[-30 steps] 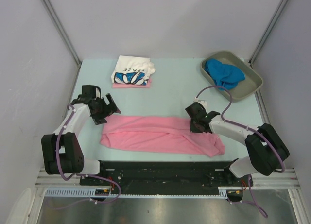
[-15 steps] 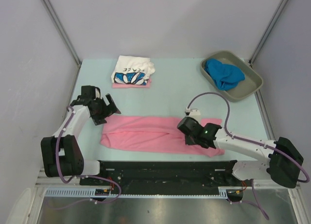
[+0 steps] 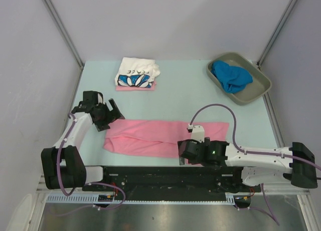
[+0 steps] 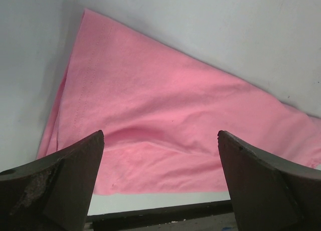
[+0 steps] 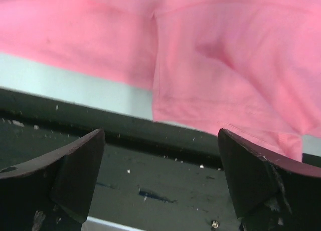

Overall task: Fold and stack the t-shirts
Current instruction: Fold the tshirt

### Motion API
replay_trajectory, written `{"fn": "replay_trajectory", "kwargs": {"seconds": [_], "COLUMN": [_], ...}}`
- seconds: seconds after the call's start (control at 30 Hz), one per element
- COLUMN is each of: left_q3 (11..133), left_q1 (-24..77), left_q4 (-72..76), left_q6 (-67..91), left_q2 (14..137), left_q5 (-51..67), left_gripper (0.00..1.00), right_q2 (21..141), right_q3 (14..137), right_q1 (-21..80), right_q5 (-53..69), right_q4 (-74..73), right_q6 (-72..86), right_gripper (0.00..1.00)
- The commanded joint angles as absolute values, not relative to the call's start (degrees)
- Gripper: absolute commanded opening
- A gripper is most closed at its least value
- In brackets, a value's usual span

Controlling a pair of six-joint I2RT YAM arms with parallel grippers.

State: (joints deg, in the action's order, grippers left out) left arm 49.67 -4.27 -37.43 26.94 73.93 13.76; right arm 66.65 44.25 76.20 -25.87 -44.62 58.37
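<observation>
A plain pink t-shirt point(image 3: 145, 137) lies as a long band across the near part of the table. My right gripper point(image 3: 182, 155) is low at its front edge, right of the middle, open and empty. In the right wrist view the pink t-shirt point(image 5: 225, 50) lies just beyond the open right gripper point(image 5: 160, 183), whose jaws hang over the black front rail point(image 5: 150, 166). My left gripper point(image 3: 111, 114) stands open at the shirt's far left corner. The left wrist view shows the pink cloth point(image 4: 165, 121) beyond the empty left gripper point(image 4: 160, 186). A white printed t-shirt point(image 3: 136, 72) lies folded on another pink one point(image 3: 135, 87) at the back. A blue t-shirt point(image 3: 229, 74) sits crumpled in the tray.
The grey-olive tray point(image 3: 261, 85) stands at the back right corner. The black rail point(image 3: 150, 172) runs along the table's near edge, right under the right arm. Frame posts rise at the two back corners.
My right gripper moved from the shirt's right part toward the front edge and leftward, shut on the cloth, then opened and let it go. The left arm barely moved.
</observation>
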Motion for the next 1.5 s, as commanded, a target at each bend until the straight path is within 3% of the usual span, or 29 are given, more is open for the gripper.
{"fn": "replay_trajectory", "kwargs": {"seconds": [0.0,0.27,0.73,0.93,1.17,1.47], "left_q3": [50.1,50.5,55.3,55.0,54.9,55.9], "left_q1": [-4.3,-3.9,6.9,6.9,6.9,6.9], "left_q4": [-37.4,-35.8,-39.2,-39.4,-38.6,-38.1], "left_q6": [25.8,24.7,24.0,24.3,23.8,23.1], "left_q2": [72.2,74.8,77.6,76.6,77.1,78.9], "left_q5": [14.9,18.2,12.2,12.8,13.4,14.3], "left_gripper": [1.0,1.0,1.0,1.0,1.0,1.0], "right_q2": [64.3,68.5,74.9,77.2,82.2,91.3], "right_q3": [47.5,47.6,45.5,44.3,44.3,44.4], "right_q1": [71.8,53.6,26.1,20.1,13.4,12.6], "right_q5": [-33.0,-26.3,-17.0,-8.0,-6.9,-2.2], "right_q4": [-45.4,-32.9,-25.0,-20.8,-23.0,-17.6], "right_q6": [56.6,40.9,37.7,39.5,40.2,41.7], "right_gripper": [1.0,1.0,1.0,1.0,1.0,1.0]}}
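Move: The far right corner of the pink t-shirt lies about 20 cm ahead of the right hand and 19 cm to its right, some 7 cm below it. The shirt's near flap corner is almost under that hand, roughly 2 cm ahead and level sideways; the grey bin stands about 24 cm beyond the far right corner and 9 cm farther right. From the left hand, the far right corner is roughly 51 cm to the right and 2 cm ahead. Forward about 20 cm and right some 15 cm, the open, empty right hand leaves the near flap and crosses over the pink t-shirt to its far right corner, turning clockwise about 40 degrees. It rises slightly first, then sinks to the cloth, fingers still wide, its right fingertip coming down on the far edge just inside the corner. The left hand, also open, shifts 5 cm right over the shirt's left end. ##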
